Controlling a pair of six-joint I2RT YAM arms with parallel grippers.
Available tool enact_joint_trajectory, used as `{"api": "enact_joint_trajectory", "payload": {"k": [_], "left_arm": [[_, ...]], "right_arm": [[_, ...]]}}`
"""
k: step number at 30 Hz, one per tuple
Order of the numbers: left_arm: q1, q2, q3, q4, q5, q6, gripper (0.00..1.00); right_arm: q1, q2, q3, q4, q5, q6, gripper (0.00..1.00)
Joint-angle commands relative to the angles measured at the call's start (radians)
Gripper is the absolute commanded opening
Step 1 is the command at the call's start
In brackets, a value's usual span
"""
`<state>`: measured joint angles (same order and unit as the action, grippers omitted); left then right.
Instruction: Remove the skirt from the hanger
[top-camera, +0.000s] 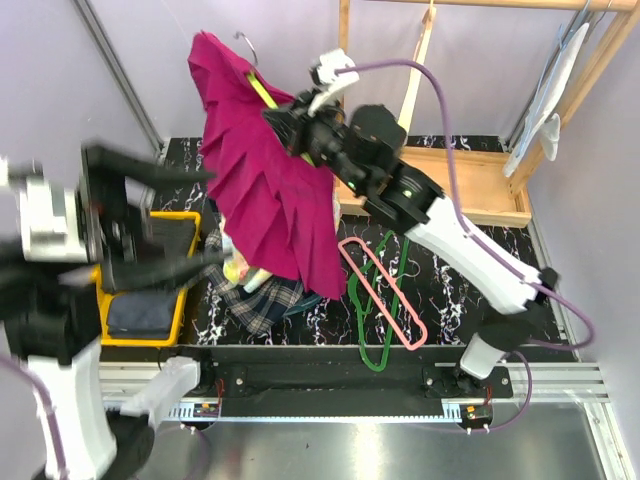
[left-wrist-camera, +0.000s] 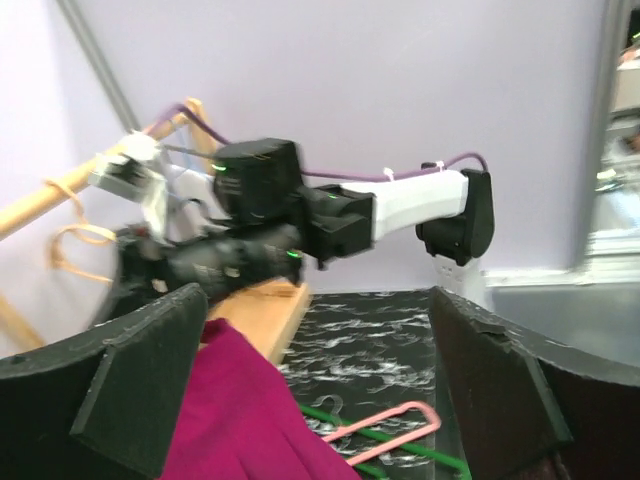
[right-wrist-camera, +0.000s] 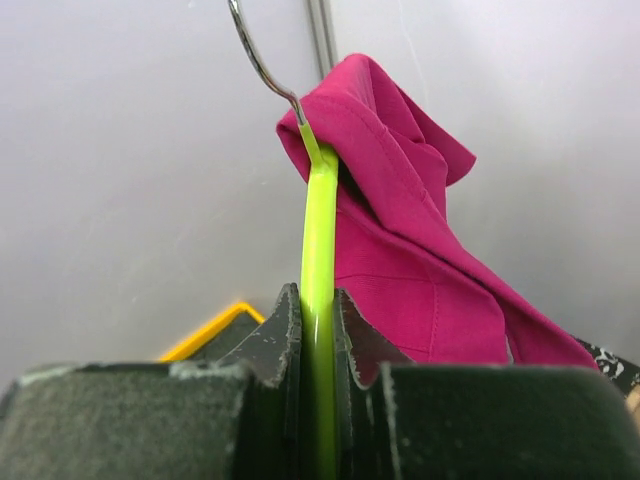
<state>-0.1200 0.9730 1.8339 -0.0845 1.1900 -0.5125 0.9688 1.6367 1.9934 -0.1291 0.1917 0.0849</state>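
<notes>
The plaid skirt (top-camera: 262, 305) lies crumpled on the table, partly under a hanging magenta pleated garment (top-camera: 265, 190). Off to its right the dark green hanger (top-camera: 372, 335) rests flat on the table, bare of cloth. My right gripper (top-camera: 292, 125) is raised and shut on a lime hanger (right-wrist-camera: 320, 230), from which the magenta garment (right-wrist-camera: 400, 250) hangs. My left gripper (top-camera: 215, 217) is blurred and open at the left, beside the magenta cloth. In the left wrist view that cloth (left-wrist-camera: 240, 410) shows between the wide jaws near the left finger (left-wrist-camera: 130, 380).
A pink hanger (top-camera: 385, 290) lies across the green one (left-wrist-camera: 400, 445). A yellow bin (top-camera: 150, 290) holding dark cloth stands at the left under my left arm. A wooden rack (top-camera: 470, 180) stands at the back right, with white hangers (top-camera: 545, 110) on it.
</notes>
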Motion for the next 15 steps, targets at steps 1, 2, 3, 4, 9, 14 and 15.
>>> {"api": "enact_joint_trajectory", "payload": {"k": [1,2,3,4,9,14,15], "left_arm": [[-0.021,-0.147,-0.302,-0.173,-0.154,0.3,0.99],[-0.033,-0.21,-0.415,-0.187,-0.188,0.343,0.99],[-0.064,-0.236,-0.468,-0.205,-0.258,0.436,0.99],[-0.085,-0.259,-0.551,-0.208,-0.304,0.477,0.99],[-0.206,-0.298,-0.674,-0.209,-0.545,0.635,0.99],[-0.355,-0.272,-0.778,-0.107,-0.765,0.681,0.99],[-0.378,-0.264,-0.789,-0.075,-0.849,0.687,0.99]], "right_arm": [[0.021,0.13,0.359,0.162,0.057,-0.034,0.0],[0.024,0.17,0.51,0.136,0.051,-0.024,0.0],[0.028,0.248,0.586,0.068,0.043,-0.013,0.0],[0.033,0.286,0.657,0.045,0.029,-0.001,0.0],[0.079,0.4,0.861,0.023,0.014,0.021,0.0],[0.102,0.327,0.705,0.097,-0.001,0.009,0.0],[0.102,0.324,0.708,0.082,-0.003,0.007,0.0]]}}
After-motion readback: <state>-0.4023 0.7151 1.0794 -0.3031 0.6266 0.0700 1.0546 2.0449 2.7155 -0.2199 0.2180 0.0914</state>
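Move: The skirt on the yellow-green hanger, whose near part the right hand already pinches, hangs with its middle about 16 cm below that hand and 3 cm to its left. From the empty, open left hand, the skirt's middle lies roughly 21 cm ahead, 9 cm right and 24 cm down. On the table below the left hand, the plaid skirt lies about 13 cm ahead and 58 cm down, and the pink hanger some 17 cm ahead, 32 cm right and 60 cm down. Still pinching the hanger, the right hand lifts it about 8 cm and carries it some 5 cm left, raising the hand's left side by about 10 degrees. The left hand, fingers wide open and touching nothing at first, drops some 20 cm and then reaches forward about 11 cm towards the skirt's hanging lower part, turning counter-clockwise about 20 degrees. ##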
